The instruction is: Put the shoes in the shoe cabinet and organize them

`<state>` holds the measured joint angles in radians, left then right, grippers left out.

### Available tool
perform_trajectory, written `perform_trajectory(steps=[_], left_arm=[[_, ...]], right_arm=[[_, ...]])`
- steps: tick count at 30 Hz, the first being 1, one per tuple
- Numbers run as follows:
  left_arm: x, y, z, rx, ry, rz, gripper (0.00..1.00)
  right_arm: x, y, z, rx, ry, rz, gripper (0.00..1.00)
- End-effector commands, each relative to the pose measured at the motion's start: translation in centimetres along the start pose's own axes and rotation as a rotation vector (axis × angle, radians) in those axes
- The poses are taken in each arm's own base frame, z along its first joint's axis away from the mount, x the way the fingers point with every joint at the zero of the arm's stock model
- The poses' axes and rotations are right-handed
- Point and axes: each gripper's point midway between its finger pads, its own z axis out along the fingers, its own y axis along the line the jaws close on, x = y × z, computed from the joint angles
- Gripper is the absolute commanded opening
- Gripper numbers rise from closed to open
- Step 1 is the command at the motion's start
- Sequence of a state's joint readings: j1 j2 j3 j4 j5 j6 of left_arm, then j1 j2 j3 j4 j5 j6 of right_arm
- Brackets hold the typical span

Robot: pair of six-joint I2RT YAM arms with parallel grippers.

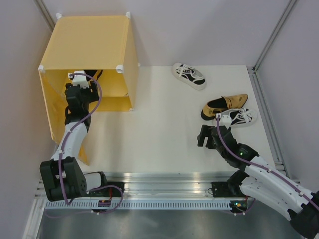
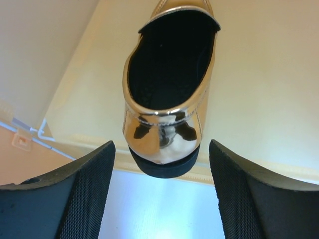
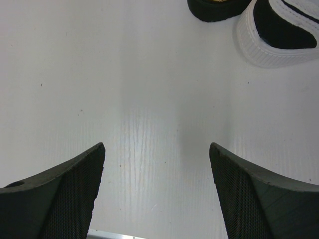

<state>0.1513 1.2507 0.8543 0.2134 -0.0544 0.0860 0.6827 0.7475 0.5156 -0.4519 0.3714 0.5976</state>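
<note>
The yellow-orange shoe cabinet [image 1: 89, 37] stands at the back left with its door [image 1: 49, 107] swung open. My left gripper [image 1: 82, 79] reaches into its front. In the left wrist view a gold loafer [image 2: 169, 99] rests on the inner shelf [image 2: 259, 74], heel toward me and overhanging the shelf edge. My left gripper [image 2: 160, 144] is open, with gaps between the heel and both fingers. On the table lie a white sneaker [image 1: 189, 75], a second gold loafer [image 1: 225, 104] and another white sneaker [image 1: 238, 117]. My right gripper [image 1: 204, 137] hovers open near that pair, over bare table [image 3: 157, 145].
The right wrist view shows the sneaker's heel [image 3: 271, 42] and the loafer's black sole [image 3: 214, 10] at the top right. Grey walls with metal posts [image 1: 271, 35] enclose the white table [image 1: 159, 134]. An aluminium rail [image 1: 164, 181] runs along the near edge.
</note>
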Motion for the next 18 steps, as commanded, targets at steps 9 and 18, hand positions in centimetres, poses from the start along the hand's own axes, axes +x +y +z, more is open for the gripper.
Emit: perform_trajectory(steps=[9, 18], left_arm=[[1.8, 0.0, -1.7, -0.031, 0.046, -0.131, 0.69], [2.4, 0.0, -0.3, -0.034, 0.053, -0.121, 0.57]], right_arm=[[-0.4, 0.5, 0.1, -0.028, -0.027, 0.016, 0.9], [-0.4, 0.6, 0.2, -0.034, -0.03, 0.018, 0.89]])
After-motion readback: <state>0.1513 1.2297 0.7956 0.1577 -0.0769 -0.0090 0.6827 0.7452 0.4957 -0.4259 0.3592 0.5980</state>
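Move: The gold loafer stands on the cabinet shelf with its heel at the front edge; its middle is some 12 cm ahead of the left hand, hardly 1 cm to the left and about 5 cm below. The shelf's front edge runs about 1 cm ahead, straight in line and 7 cm down; the cabinet's right wall is roughly 13 cm right and 8 cm ahead. From the right hand, the loafer lies about 30 cm ahead, 49 cm left and 8 cm higher. Behind the gold loafer's heel, already let go, the left hand sinks about 3 cm while drawing back 1 to 2 cm out of the cabinet, and ends close behind the heel. The fingers, still pointing into the cabinet, partly close on nothing, while the wrist rolls and tips down only some 5 degrees. ##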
